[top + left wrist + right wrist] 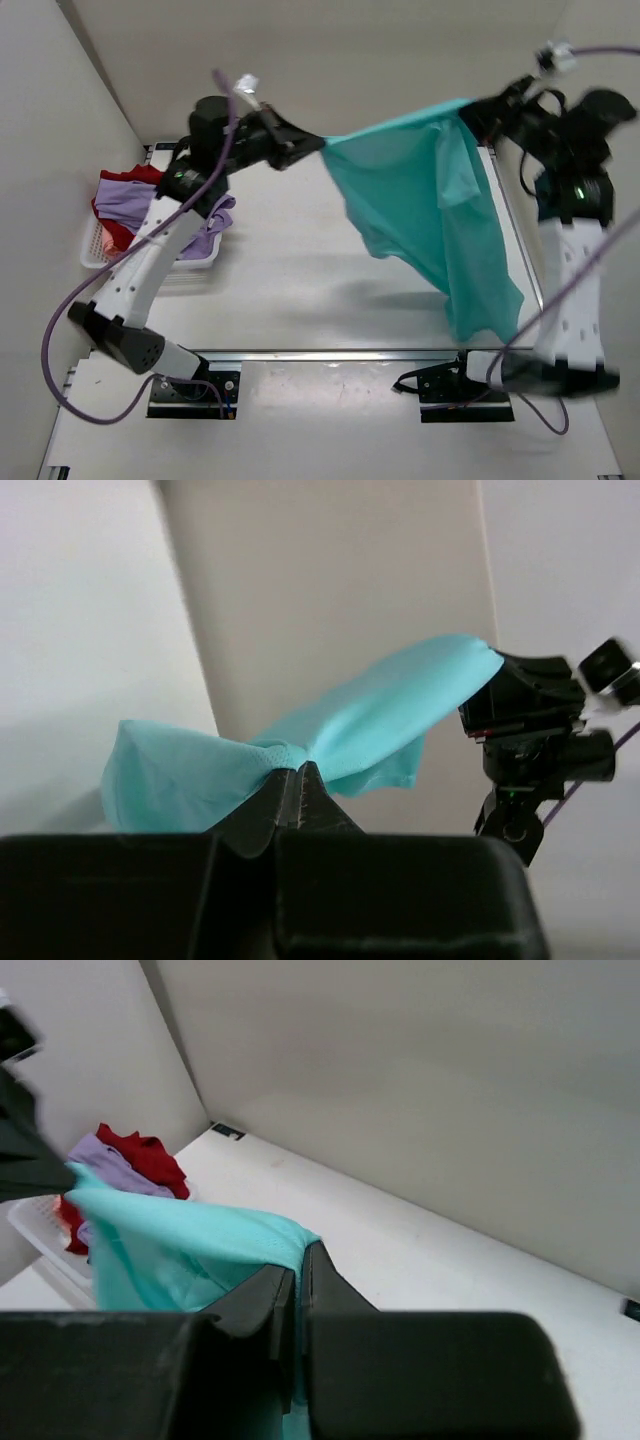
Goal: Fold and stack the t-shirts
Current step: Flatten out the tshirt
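Note:
A teal t-shirt (pixel 425 200) hangs spread in the air above the table, stretched between my two grippers. My left gripper (pixel 318 143) is shut on its left upper corner; in the left wrist view the cloth (pixel 330 735) bunches at the gripper (pixel 298 767). My right gripper (pixel 468 108) is shut on the right upper corner, and the right wrist view shows the cloth (pixel 190 1240) pinched in the gripper (pixel 302 1248). The shirt's lower end droops toward the right arm's base. A lavender t-shirt (pixel 128 200) and a red t-shirt (pixel 118 235) lie crumpled in the basket.
A white lattice basket (pixel 150 262) stands at the table's left edge against the side wall. White walls close in at the back and on the left. Both arm bases (pixel 190 385) sit at the near edge, with purple cables looping off the arms.

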`<act>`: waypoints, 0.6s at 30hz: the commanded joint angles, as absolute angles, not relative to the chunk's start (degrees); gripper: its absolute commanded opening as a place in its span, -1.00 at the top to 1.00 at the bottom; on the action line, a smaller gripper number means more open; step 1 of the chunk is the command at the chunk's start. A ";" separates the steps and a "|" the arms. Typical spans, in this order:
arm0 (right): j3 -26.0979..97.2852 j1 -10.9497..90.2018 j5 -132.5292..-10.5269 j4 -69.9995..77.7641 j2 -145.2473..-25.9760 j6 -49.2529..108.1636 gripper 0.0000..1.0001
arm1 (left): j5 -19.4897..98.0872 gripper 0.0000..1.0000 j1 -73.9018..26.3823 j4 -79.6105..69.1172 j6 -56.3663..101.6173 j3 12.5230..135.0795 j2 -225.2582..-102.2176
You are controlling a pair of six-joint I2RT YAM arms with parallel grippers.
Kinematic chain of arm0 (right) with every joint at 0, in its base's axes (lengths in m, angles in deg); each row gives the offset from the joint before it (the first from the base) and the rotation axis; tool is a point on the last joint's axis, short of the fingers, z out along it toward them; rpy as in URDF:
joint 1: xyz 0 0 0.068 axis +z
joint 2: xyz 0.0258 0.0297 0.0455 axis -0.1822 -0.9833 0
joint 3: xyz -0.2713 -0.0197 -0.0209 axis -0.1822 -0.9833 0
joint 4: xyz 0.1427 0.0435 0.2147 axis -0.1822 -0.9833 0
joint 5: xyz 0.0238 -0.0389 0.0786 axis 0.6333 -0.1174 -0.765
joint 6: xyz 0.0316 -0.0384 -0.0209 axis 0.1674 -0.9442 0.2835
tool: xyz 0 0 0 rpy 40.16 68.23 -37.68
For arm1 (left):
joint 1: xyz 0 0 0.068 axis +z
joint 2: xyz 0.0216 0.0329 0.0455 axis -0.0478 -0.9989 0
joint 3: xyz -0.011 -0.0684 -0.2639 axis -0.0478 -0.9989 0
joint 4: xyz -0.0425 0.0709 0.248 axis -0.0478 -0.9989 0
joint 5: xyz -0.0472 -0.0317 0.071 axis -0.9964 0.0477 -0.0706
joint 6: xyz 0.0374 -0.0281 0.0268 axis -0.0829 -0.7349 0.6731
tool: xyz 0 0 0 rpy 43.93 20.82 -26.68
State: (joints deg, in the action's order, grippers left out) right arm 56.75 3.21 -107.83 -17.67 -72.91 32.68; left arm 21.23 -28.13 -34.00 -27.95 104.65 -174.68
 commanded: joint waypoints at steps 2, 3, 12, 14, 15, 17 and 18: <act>70.72 8.65 -102.75 -15.00 -96.34 32.77 1.00 | 36.37 1.00 -17.32 -33.81 -40.13 90.45 -163.84; 79.32 10.05 -99.95 -19.47 -103.77 32.66 0.85 | 36.83 0.95 -16.34 -33.28 -41.54 86.23 -163.13; 103.95 16.21 -76.29 -44.65 -123.28 29.66 -0.36 | 28.74 0.02 -14.22 -31.85 -38.66 79.34 -167.61; 99.29 16.74 -71.90 -46.49 -120.74 29.24 -0.34 | 30.50 -0.01 -14.66 -34.05 -37.00 75.75 -165.78; 98.05 16.39 -71.45 -47.28 -118.46 29.32 -0.30 | 31.12 0.00 -14.31 -36.16 -36.12 74.77 -164.37; 87.46 15.52 -72.14 -46.24 -113.02 30.11 -0.32 | 30.78 -0.02 -14.84 -39.59 -34.53 70.82 -163.22; 84.10 15.42 -72.24 -45.80 -109.07 30.63 -0.32 | 30.51 -0.01 -15.01 -41.09 -32.87 70.11 -163.21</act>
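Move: Over the empty middle of the table, both grippers still pinch the stretched t-shirt by its upper edge. That table patch is some 45 cm below the left hand, about 4 cm farther out and 2 cm to its right. The right gripper is roughly 26 cm right of the left hand, 2 cm ahead and 6 cm higher; the clothes basket is about 45 cm left, 11 cm ahead and 38 cm lower. From the right hand, the patch lies some 22 cm left, 3 cm ahead and 51 cm down. Casting the t-shirt down over the table, the right hand whips about 25 cm forward while dropping some 22 cm, opens to let go of its corner, then eases back a little, tipping down. The left hand sinks about 20 cm and swings left towards the basket, first forward and then slightly back, opening halfway and releasing its corner as it turns counter-clockwise and tips down. ##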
